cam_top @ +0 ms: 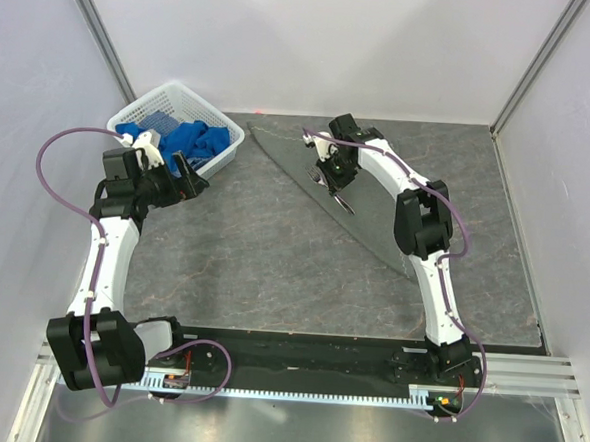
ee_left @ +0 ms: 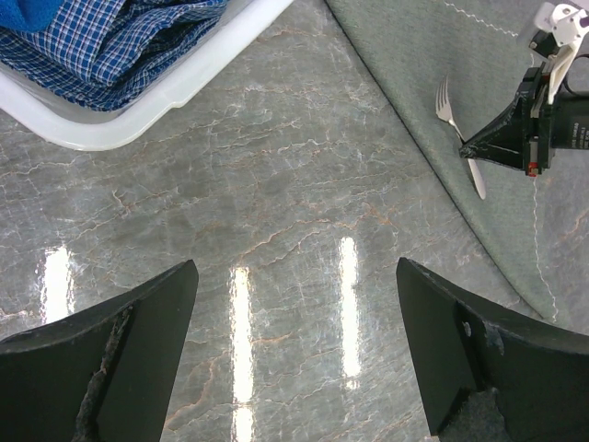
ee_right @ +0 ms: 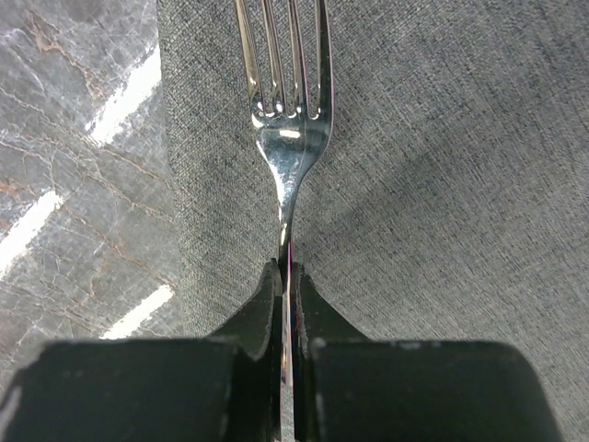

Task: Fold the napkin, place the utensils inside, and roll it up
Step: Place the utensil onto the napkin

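The dark grey napkin (cam_top: 289, 161) lies folded into a long triangle across the table's back right. A small silver fork (cam_top: 342, 198) is over it, tines pointing away in the right wrist view. My right gripper (cam_top: 330, 179) is shut on the fork's slim handle (ee_right: 288, 230), its jaws pinching it edge-on just above the napkin (ee_right: 442, 184). Whether the fork (ee_left: 451, 106) touches the cloth I cannot tell. My left gripper (cam_top: 193, 175) stands open over bare tabletop beside the basket, nothing between its fingers (ee_left: 138, 331).
A white plastic basket (cam_top: 229, 152) holding bright blue cloths (cam_top: 185, 139) sits at the back left, close to my left gripper. White walls enclose the table on three sides. The grey marbled tabletop (ee_left: 276, 184) lies between the basket and the napkin.
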Action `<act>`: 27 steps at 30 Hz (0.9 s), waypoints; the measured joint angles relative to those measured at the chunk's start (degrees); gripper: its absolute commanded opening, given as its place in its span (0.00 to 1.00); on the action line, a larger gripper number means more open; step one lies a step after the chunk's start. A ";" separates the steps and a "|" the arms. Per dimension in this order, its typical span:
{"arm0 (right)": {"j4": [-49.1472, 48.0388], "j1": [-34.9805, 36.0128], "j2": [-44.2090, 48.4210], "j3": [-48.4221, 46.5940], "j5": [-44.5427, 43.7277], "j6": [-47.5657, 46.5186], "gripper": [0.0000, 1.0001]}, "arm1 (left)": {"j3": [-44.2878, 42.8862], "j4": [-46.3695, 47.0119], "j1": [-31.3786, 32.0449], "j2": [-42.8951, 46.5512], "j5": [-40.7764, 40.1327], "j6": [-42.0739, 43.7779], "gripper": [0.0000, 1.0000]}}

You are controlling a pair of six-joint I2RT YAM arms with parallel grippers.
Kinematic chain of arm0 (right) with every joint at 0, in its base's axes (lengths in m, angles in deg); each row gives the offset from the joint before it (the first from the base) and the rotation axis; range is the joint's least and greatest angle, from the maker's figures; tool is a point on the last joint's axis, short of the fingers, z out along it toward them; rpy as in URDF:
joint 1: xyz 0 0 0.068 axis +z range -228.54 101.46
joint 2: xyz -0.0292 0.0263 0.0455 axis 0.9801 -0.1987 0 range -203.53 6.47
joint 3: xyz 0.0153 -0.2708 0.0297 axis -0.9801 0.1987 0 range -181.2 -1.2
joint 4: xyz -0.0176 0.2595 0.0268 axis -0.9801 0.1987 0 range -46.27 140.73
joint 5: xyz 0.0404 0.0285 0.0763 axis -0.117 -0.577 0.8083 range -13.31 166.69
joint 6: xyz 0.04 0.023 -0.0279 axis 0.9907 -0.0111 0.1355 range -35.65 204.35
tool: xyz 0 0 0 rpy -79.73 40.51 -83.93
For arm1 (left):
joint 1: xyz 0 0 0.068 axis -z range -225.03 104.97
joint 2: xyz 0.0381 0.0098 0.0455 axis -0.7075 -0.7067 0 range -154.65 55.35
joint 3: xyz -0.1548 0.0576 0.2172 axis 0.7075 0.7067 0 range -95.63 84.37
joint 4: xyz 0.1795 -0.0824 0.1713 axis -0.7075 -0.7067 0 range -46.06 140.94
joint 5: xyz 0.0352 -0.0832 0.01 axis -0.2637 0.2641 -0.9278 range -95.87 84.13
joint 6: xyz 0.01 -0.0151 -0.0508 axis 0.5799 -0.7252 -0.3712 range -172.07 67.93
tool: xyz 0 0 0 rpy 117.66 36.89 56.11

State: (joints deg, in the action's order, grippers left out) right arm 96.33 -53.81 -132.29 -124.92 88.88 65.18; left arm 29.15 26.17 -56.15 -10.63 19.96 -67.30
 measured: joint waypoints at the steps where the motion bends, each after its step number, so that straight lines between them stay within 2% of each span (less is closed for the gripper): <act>1: 0.17 0.07 -0.26 -0.24 -0.02 0.11 0.00 | 0.00 0.00 0.00 -0.02 0.00 0.00 0.96; 14: 2.56 1.40 -1.75 -3.28 -0.70 1.64 0.01 | 0.00 0.00 0.00 0.00 0.00 0.00 0.96; 17: 2.75 1.46 -2.14 -3.63 -1.53 2.21 0.12 | 0.00 0.00 0.00 0.00 0.02 0.00 0.96; 22: 2.80 1.46 -2.47 -4.31 -2.25 3.13 0.42 | 0.00 0.00 0.00 0.00 0.02 0.00 0.96; 27: 2.21 1.40 -2.03 -4.28 -2.49 3.98 0.55 | 0.00 0.00 0.00 0.00 0.02 0.00 0.96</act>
State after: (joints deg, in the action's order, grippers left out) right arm 98.54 -52.41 -134.32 -129.20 86.39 69.15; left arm 29.15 26.17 -56.15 -10.63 19.98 -67.30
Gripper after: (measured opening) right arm 0.493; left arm 0.960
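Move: The fork is already in the right hand's fingers, its middle about 1 cm ahead of the pads and 1 cm to their left, just over the napkin. The folded napkin's middle lies some 5 cm ahead and 4 cm to the right, about 1 cm below. Its long folded edge passes roughly 2 cm back and 2 cm left. From the idle left hand the fork lies some 14 cm ahead, 30 cm right and 17 cm below. The fork, still pinched by its handle, is eased about 1 cm to the left, low over the napkin beside the long folded edge. The right hand then nearly stops and opens its fingers from shut to about half, letting go, with one pad left on either side of the handle. ##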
